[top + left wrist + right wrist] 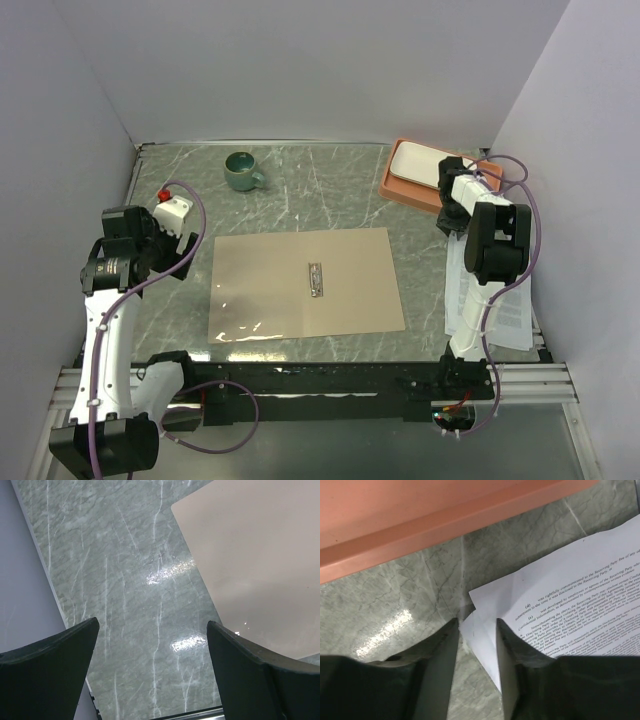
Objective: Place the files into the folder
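The tan folder (pixel 270 290) lies open and flat in the middle of the table, a small metal clip (pixel 316 279) at its centre. The files (pixel 512 318), white sheets with black text, lie at the right edge, partly under the right arm. My right gripper (pixel 446 226) is low over their far-left corner. In the right wrist view the gripper (pixel 476 621) is open with a narrow gap, and the corner of the files (pixel 570 595) lies between the fingers. My left gripper (pixel 180 255) hangs wide open left of the folder, over bare marble (pixel 152 622) beside the folder's corner (pixel 260 555).
An orange tray (pixel 392 186) with a white plate (pixel 415 160) stands at the back right, close behind the right gripper; its rim (pixel 420 535) fills the top of the right wrist view. A green mug (pixel 241 170) is at the back left. Walls enclose three sides.
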Controlling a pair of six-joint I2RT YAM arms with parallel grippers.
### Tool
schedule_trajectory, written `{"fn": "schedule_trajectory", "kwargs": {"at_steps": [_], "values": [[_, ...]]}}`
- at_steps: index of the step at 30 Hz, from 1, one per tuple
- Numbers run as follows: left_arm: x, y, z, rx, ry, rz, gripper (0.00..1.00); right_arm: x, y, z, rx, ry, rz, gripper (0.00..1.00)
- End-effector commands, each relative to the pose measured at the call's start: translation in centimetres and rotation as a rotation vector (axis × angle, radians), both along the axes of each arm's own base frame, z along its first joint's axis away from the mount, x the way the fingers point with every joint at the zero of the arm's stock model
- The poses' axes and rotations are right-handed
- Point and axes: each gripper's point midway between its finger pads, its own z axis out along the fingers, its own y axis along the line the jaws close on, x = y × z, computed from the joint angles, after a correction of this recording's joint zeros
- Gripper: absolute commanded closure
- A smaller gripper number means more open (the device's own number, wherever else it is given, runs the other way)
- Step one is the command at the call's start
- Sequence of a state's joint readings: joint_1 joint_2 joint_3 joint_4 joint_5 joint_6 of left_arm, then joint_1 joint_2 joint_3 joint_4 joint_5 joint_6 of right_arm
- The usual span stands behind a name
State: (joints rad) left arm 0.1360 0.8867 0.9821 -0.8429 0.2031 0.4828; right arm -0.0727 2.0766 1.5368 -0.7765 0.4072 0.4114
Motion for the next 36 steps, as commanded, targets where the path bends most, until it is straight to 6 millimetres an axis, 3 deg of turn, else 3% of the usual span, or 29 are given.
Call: {"fn": "schedule_trajectory", "kwargs": {"at_steps": [1, 8, 19, 24, 25, 32, 36], "values": [[0.2, 0.3, 1.8, 0.026, -0.057, -0.002, 0.04, 0.1, -0.7, 0.7, -0.039, -0.017, -0.025, 0.61], [0.2, 0.4, 1.9, 0.033, -0.064, 0.005, 0.04, 0.0, -0.5, 0.7, -0.030, -0.022, -0.030, 0.78], [0.3, 0.5, 2.0, 0.035, -0.070, 0.008, 0.04, -0.2, -0.6, 0.8, -0.036, -0.019, -0.037, 0.81], [0.3, 0.5, 2.0, 0.036, -0.072, 0.010, 0.04, -0.2, -0.6, 1.0, -0.035, -0.024, -0.041, 0.93], [0.4, 0.6, 2.0, 0.039, -0.074, 0.011, 0.04, -0.3, -0.7, 1.0, -0.035, -0.022, -0.046, 1.00], [0.3, 0.8, 2.0, 0.046, -0.079, 0.018, 0.04, -0.5, -0.2, 1.2, -0.018, -0.026, -0.057, 1.00], [0.3, 0.8, 1.5, 0.049, -0.071, 0.023, 0.04, 0.1, 2.4, 2.0, 0.020, -0.063, -0.019, 1.00]]}}
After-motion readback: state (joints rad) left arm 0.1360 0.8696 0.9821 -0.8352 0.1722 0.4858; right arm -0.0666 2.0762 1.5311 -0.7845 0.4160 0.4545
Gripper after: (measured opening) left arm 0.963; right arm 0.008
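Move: The files' far left corner already lies between the right fingertips, about 1 cm below; the sheets spread from there, their middle some 14 cm back and 10 cm right of the hand, 2 cm lower. The orange tray's middle is 14 cm ahead and 1 cm left, about 1 cm lower; the open folder's middle is 34 cm left and 12 cm back, 2 cm below. From the left hand the files are some 71 cm right, about level forward, 19 cm below. The right hand stays in place low over the table, within about half a centimetre, its fingers still pointing steeply down, and closes from a bit under half open to fully shut, with a short pause partway at about a fifth open. The two fingertips come together on the files' left edge just back of the far corner and pinch the paper there, beside the orange tray's near rim. ##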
